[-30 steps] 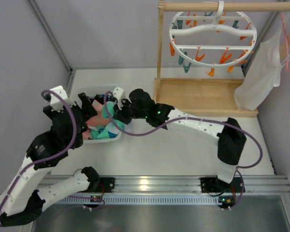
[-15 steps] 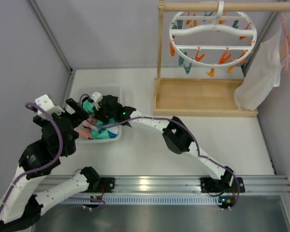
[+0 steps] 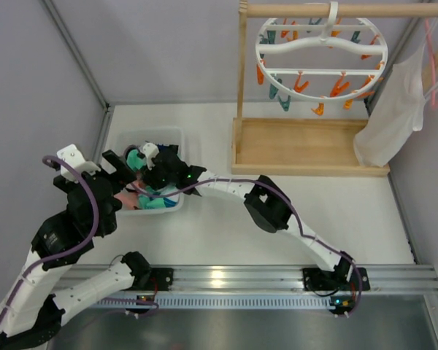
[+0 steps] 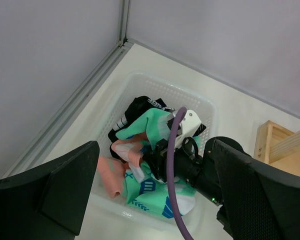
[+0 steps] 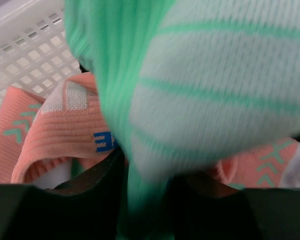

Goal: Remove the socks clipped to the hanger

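Observation:
The white round hanger (image 3: 321,51) hangs from the wooden rod with orange and teal clips; I see no sock on it. Several socks lie in the white basket (image 3: 150,133): mint green (image 4: 155,187), pink-salmon (image 4: 110,175) and black (image 4: 137,107). My right gripper (image 3: 147,179) reaches into the basket and is opening around a mint green sock (image 5: 200,85), which fills the right wrist view above the pink socks (image 5: 65,120). My left gripper (image 3: 124,179) hovers open and empty at the basket's left side, fingers (image 4: 65,185) spread wide.
The wooden rack base (image 3: 306,146) stands to the right of the basket. A pink hanger with a white garment (image 3: 394,109) hangs at the far right. The grey wall and a metal corner rail (image 4: 75,100) run close behind the basket.
My right gripper has come down into the basket, carrying the mint sock. My left arm has barely moved.

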`<state>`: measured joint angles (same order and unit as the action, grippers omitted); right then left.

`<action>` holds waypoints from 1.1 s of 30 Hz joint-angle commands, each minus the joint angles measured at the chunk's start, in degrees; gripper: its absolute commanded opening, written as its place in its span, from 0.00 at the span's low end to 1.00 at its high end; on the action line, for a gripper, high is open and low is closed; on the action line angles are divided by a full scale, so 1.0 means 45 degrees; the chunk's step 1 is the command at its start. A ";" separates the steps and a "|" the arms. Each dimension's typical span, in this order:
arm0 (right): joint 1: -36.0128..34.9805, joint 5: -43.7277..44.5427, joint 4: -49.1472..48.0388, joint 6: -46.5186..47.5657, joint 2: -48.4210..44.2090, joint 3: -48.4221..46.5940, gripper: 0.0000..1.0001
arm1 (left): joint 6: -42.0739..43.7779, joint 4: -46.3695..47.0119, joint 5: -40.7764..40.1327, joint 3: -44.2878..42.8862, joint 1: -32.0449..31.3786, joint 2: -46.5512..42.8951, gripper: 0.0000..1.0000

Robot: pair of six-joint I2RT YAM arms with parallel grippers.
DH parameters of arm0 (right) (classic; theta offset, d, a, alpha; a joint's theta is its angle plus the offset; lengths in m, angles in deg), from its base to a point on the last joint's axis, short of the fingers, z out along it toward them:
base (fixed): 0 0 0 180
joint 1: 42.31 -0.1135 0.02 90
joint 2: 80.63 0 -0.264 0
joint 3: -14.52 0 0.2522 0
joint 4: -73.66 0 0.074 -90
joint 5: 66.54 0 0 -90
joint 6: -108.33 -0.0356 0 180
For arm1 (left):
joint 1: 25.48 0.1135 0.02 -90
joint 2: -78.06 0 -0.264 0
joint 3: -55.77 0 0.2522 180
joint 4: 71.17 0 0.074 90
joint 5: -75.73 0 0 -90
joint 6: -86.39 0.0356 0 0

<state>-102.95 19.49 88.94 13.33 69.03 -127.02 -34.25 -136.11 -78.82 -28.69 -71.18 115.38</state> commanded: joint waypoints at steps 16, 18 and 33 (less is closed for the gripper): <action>0.0097 0.0803 -0.2288 0.0134 -0.6162 0.4755 0.87 | -0.0146 0.0142 -0.0166 0.0339 0.0017 0.0046 0.98; 0.0311 0.1581 -0.2601 -0.0041 -0.7488 0.5891 0.99 | 0.0086 0.0356 0.0008 0.0417 -0.0002 0.0163 0.98; 0.3007 0.4590 -0.0927 -0.0142 -1.5170 1.4392 0.99 | 0.2413 0.3677 0.6626 0.0906 0.1324 0.1354 0.98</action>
<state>-92.83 32.93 82.90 14.60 9.25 -62.59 -28.72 -117.21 -45.82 -23.36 -70.15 122.44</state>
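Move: The right hand is down inside the white basket, the mint-green sock still between its already parting fingers, most of it about 3 cm ahead. The basket's middle is about 2 cm to the right, 1 cm ahead and 3 cm below. The salmon sock lies some 8 cm back and 4 cm left, the black sock about 8 cm ahead and 9 cm right. From the left hand, the basket's middle is roughly 15 cm ahead, 4 cm left and 33 cm lower. Open the right gripper fully to let go of the mint-green sock, lifting it about 10 cm out of the basket. Then sweep it some 25 cm right towards the wooden rack, turning clockwise about 20 degrees. Late in that sweep, swing the open, empty left gripper right and slightly forward, turning it clockwise about 30 degrees. ##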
